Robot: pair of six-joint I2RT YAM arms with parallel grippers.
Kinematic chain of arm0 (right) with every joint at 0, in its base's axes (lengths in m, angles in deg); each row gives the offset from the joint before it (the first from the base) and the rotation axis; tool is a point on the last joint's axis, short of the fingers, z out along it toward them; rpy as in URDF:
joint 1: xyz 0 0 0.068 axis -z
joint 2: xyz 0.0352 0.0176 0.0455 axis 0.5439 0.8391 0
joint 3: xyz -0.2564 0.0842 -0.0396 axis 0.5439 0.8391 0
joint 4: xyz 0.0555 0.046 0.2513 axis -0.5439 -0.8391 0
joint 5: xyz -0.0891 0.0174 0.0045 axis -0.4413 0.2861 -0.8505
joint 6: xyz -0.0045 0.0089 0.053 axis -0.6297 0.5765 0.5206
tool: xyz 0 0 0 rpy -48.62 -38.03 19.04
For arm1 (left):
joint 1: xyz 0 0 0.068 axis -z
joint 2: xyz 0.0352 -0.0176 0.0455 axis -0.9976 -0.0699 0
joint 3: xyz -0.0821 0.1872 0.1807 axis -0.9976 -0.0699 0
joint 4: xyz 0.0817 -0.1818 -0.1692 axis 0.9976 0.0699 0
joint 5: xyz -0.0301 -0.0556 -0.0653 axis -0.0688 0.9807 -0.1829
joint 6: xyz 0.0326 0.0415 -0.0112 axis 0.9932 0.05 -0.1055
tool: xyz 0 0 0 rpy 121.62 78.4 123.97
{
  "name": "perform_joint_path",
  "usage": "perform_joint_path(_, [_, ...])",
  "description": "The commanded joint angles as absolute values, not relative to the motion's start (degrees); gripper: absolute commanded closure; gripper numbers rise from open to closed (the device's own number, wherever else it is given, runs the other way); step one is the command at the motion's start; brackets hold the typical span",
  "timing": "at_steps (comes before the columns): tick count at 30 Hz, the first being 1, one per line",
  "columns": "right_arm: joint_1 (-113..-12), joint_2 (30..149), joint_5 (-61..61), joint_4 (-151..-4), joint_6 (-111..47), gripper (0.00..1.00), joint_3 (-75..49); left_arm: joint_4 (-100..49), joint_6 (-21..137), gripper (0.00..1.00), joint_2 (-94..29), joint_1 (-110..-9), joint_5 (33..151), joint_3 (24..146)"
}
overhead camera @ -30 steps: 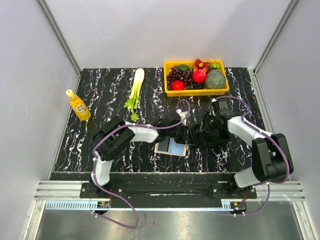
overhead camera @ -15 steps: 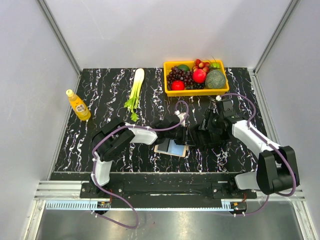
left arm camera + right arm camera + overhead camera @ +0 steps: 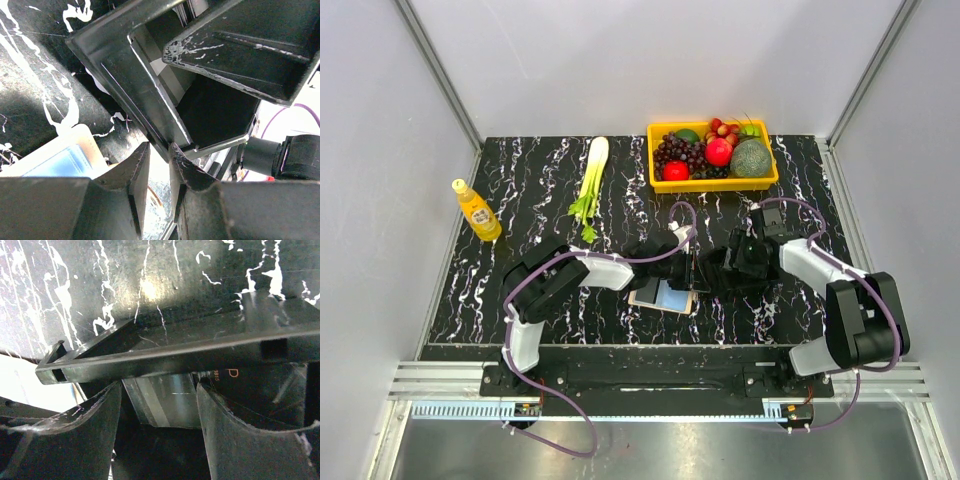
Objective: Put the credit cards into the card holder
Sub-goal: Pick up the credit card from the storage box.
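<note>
The black card holder lies open on the black marbled table, beside a beige-edged item with a light blue panel. One dark grey flap stands upright. My left gripper [image 3: 687,268] is shut on the holder's edge; in the left wrist view pale leather with an orange ring fills the narrow gap of the gripper [image 3: 157,146], and the other item's beige edge [image 3: 75,145] shows at lower left. My right gripper [image 3: 712,274] faces it, open. Its fingers [image 3: 75,440] straddle a grey credit card [image 3: 165,400] that spans nearly the whole gap of the gripper [image 3: 159,386]. That card [image 3: 170,82] also shows between the right fingers in the left wrist view.
A yellow basket [image 3: 715,186] of fruit stands at the back right. A celery stalk [image 3: 592,175] lies at the back middle and an orange juice bottle [image 3: 477,210] stands at the left. Metal rails run along the near edge.
My right gripper's fingers have spread wider around the card, and its arm has shifted slightly. The left gripper and the holder stay in place.
</note>
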State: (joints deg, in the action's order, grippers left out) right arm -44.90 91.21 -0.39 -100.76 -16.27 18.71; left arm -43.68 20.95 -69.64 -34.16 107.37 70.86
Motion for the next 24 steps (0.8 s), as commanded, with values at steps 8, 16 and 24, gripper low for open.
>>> perform_joint_path(8, [-44.29, 92.39, 10.24, -94.86, -15.18, 0.37, 20.88, -43.09, 21.85, 0.75, -68.25, -34.22, 106.96, 69.99])
perform_joint_path(16, [-44.29, 90.1, 11.74, -94.6, -14.3, 0.46, 20.35, -43.44, 21.58, 0.75, -68.34, -34.66, 107.22, 69.9])
perform_joint_path(24, [-44.29, 86.41, 13.94, -94.42, -13.07, 0.6, 20.7, -43.44, 21.5, 0.75, -68.16, -34.66, 107.05, 69.73])
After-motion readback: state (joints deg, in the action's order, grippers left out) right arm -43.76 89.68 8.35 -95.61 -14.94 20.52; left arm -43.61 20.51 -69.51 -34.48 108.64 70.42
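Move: The credit card stands in the black storage box almost under the right hand, about 1 cm to its left and 1 cm below the fingertips. The storage box's middle is roughly 4 cm back from that hand, and the open card holder some 18 cm left and 10 cm back. The fruit basket lies about 23 cm ahead and 5 cm left. From the left hand, already gripping the box's edge, the card is some 10 cm right and 6 cm ahead. With the right fingers already down in the storage box, shift them about 2 cm left among the cards, tipping the hand's left side up some 10 degrees. Hold there while narrowing the open fingers around the card's edge, then start rising by 1 to 1.5 cm, still closing. Let the left gripper stay put and keep its pinch on the box's edge. ##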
